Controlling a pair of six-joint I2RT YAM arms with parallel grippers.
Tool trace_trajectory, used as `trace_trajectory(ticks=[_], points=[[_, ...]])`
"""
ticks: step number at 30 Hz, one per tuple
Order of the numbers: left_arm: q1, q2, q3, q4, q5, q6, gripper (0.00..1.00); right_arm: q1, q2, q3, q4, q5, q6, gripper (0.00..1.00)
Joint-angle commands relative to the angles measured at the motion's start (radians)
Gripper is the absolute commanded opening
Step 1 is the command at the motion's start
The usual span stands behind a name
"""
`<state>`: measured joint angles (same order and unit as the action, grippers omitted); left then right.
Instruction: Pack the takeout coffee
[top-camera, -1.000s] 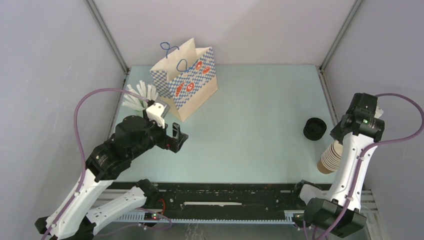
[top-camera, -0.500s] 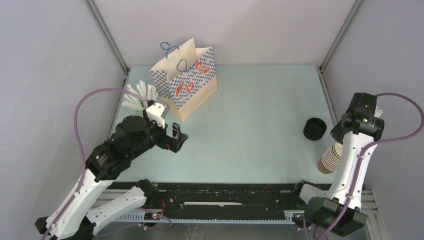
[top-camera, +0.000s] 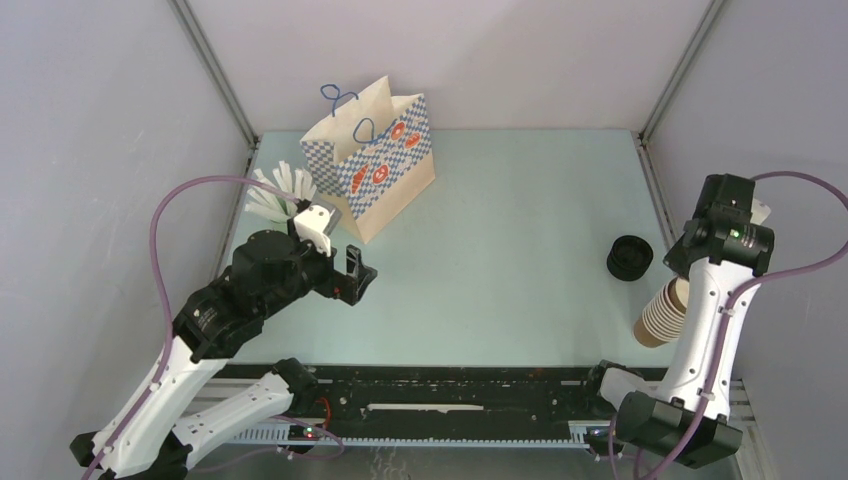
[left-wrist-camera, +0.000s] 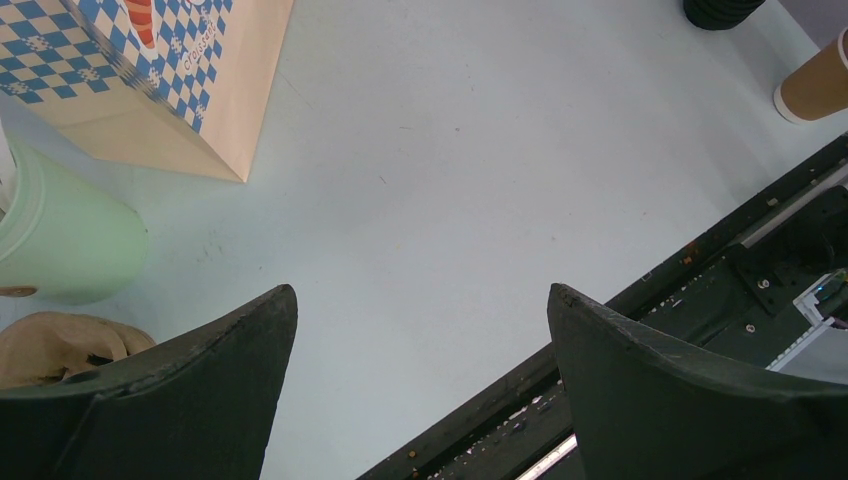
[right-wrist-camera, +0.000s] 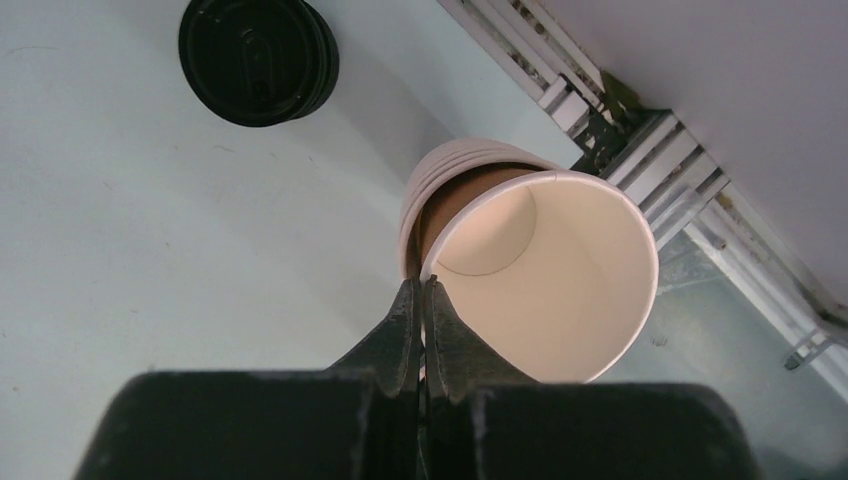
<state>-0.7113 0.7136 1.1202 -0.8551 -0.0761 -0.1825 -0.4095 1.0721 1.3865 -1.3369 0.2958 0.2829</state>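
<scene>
The takeout coffee, as a lidded cup, is out of view. My right gripper is shut on the rim of the top lidless paper cup, one finger inside the wall and one outside. That cup sits tilted and partly raised out of the stack of tan paper cups at the right edge. A stack of black lids lies just left of the cups. The checkered paper bag stands open at the back left. My left gripper hovers open near the bag, with nothing between its fingers.
A pale green cup of white sticks stands left of the bag. A crumpled tan thing lies beside it. The black rail runs along the near edge, and metal framing borders the cups on the right.
My right gripper has closed onto the top cup's rim, and its wrist has shifted slightly up. The left arm has not moved.
</scene>
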Motion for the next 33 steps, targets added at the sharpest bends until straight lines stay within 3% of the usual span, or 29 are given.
trace_trajectory(ticks=[1,9,18,24,27,30,33], points=[[-0.006,0.004,-0.014,0.022,-0.002,0.016,1.0,0.037,0.033,0.074,-0.028,0.081,-0.026,0.0],[-0.006,0.002,-0.017,0.02,-0.003,0.018,1.0,0.037,0.035,0.115,-0.09,0.092,-0.006,0.0],[-0.015,0.017,-0.006,0.02,-0.013,0.023,1.0,0.037,0.06,0.268,-0.178,0.085,0.025,0.0],[-0.017,0.03,0.0,0.021,-0.011,0.02,1.0,0.037,0.106,0.482,-0.251,0.087,0.023,0.0],[-0.022,0.038,0.004,0.025,-0.017,0.02,1.0,0.048,0.133,0.613,-0.256,-0.002,0.014,0.0],[-0.024,0.046,0.018,0.022,-0.033,0.01,1.0,0.182,0.175,0.733,-0.202,-0.13,-0.011,0.0],[-0.023,0.055,0.027,0.028,-0.029,-0.021,1.0,0.468,0.243,0.735,-0.132,-0.106,-0.002,0.0]])
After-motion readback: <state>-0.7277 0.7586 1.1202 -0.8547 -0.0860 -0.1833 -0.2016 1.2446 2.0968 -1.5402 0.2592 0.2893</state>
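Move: The right hand, fingers already shut on the near wall of the top cup's rim, has that cup's middle about 3 cm back, 2 cm to its right and 5 cm below; the cup is already partly drawn out. The rest of the cup stack stands 2 cm back, 1 cm right, its middle some 13 cm down. The black lids lie roughly 11 cm ahead, 4 cm left and 19 cm below. From the left hand the top cup is about 54 cm right, 2 cm back and 11 cm lower. The right hand keeps its pinch on the rim and, after a slight wobble forward and back, draws the top cup up out of the stack, slowly at first and then faster, some 15 cm in all. Near the end, with the cup high over the stack, it swings forward and left by about 4 cm each, away from the stack towards the open table, while the wrist tips the fingers up some 20 degrees and turns a little counter-clockwise. ##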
